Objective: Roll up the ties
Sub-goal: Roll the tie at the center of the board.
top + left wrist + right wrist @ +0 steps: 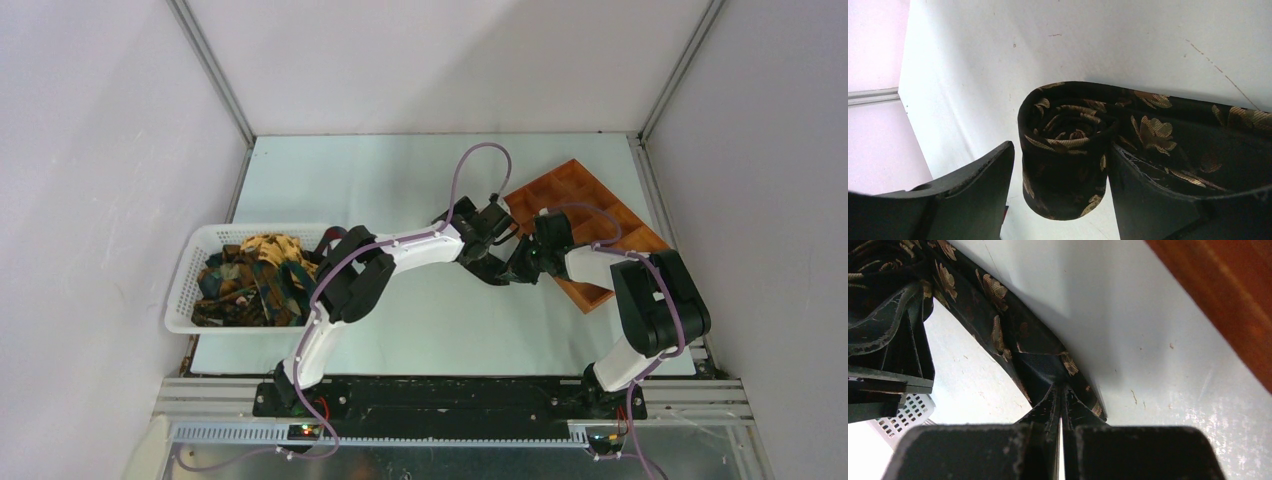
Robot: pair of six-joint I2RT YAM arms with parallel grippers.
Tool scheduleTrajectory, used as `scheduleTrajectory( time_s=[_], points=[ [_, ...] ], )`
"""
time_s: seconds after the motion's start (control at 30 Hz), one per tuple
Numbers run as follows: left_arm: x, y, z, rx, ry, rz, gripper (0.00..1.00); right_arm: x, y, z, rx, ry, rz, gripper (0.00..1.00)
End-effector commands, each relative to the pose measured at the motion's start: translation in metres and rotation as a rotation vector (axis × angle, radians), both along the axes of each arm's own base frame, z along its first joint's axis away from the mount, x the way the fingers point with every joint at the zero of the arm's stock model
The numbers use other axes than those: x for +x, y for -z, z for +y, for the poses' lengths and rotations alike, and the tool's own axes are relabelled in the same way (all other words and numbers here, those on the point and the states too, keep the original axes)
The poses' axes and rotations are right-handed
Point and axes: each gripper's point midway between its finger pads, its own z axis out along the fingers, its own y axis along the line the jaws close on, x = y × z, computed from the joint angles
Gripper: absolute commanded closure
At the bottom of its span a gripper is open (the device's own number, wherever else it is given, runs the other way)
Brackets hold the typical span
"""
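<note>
A dark tie with gold leaf print is wound into a tight roll (1063, 150) that stands between the fingers of my left gripper (1060, 147). That gripper is open: the left finger (973, 190) stands clear of the roll with a gap, and the right finger (1148, 200) lies against it. The tie's loose tail (998, 335) runs across the table to my right gripper (1060, 390), which is shut on its end. In the top view both grippers, left (497, 228) and right (522, 262), meet at mid-table and hide part of the tie.
A white mesh basket (185, 290) at the left holds several more printed ties (250, 275). An orange compartment tray (590, 225) lies tilted at the back right, close behind the right gripper. The tray's edge (1228, 300) shows in the right wrist view.
</note>
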Motion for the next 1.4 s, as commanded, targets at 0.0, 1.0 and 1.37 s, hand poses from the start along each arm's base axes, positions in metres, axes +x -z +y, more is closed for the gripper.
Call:
scheduleTrajectory(
  time_s=[0.0,1.0,1.37],
  points=[
    [0.002,-0.032,-0.014,-0.089,0.002,-0.034,0.26,-0.01,0.012,-0.014,-0.07,0.016,0.046,1.0],
    [-0.006,-0.069,-0.029,-0.228,0.012,-0.023,0.24,-0.01,0.014,-0.014,-0.074,0.017,0.049,1.0],
    [-0.024,-0.13,-0.029,-0.508,0.045,0.021,0.25,-0.01,0.015,-0.014,-0.074,0.018,0.052,0.98]
  ],
)
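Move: The tie's roll sits between the left hand's open fingertips, its middle about 1 cm ahead, 1 cm left and some 3 cm below. The tie's loose end lies about 10 cm back and 9 cm right of that hand, while the wooden box's middle is some 23 cm right and 2 cm back. The loose end is directly under the right hand's shut fingertips; from this hand the roll is roughly 10 cm ahead and 10 cm left, and the box's middle 8 cm ahead and 14 cm right. Easing back and to the right by about 1 cm each way while dipping slightly, the left hand then rises at a growing pace to end some 5 cm higher, drifting farther right and tilting its left side down by 10-15 degrees. Its fingers stay wide open and come clear of the roll, while the right hand holds still with shut fingertips on the tie's loose end. ##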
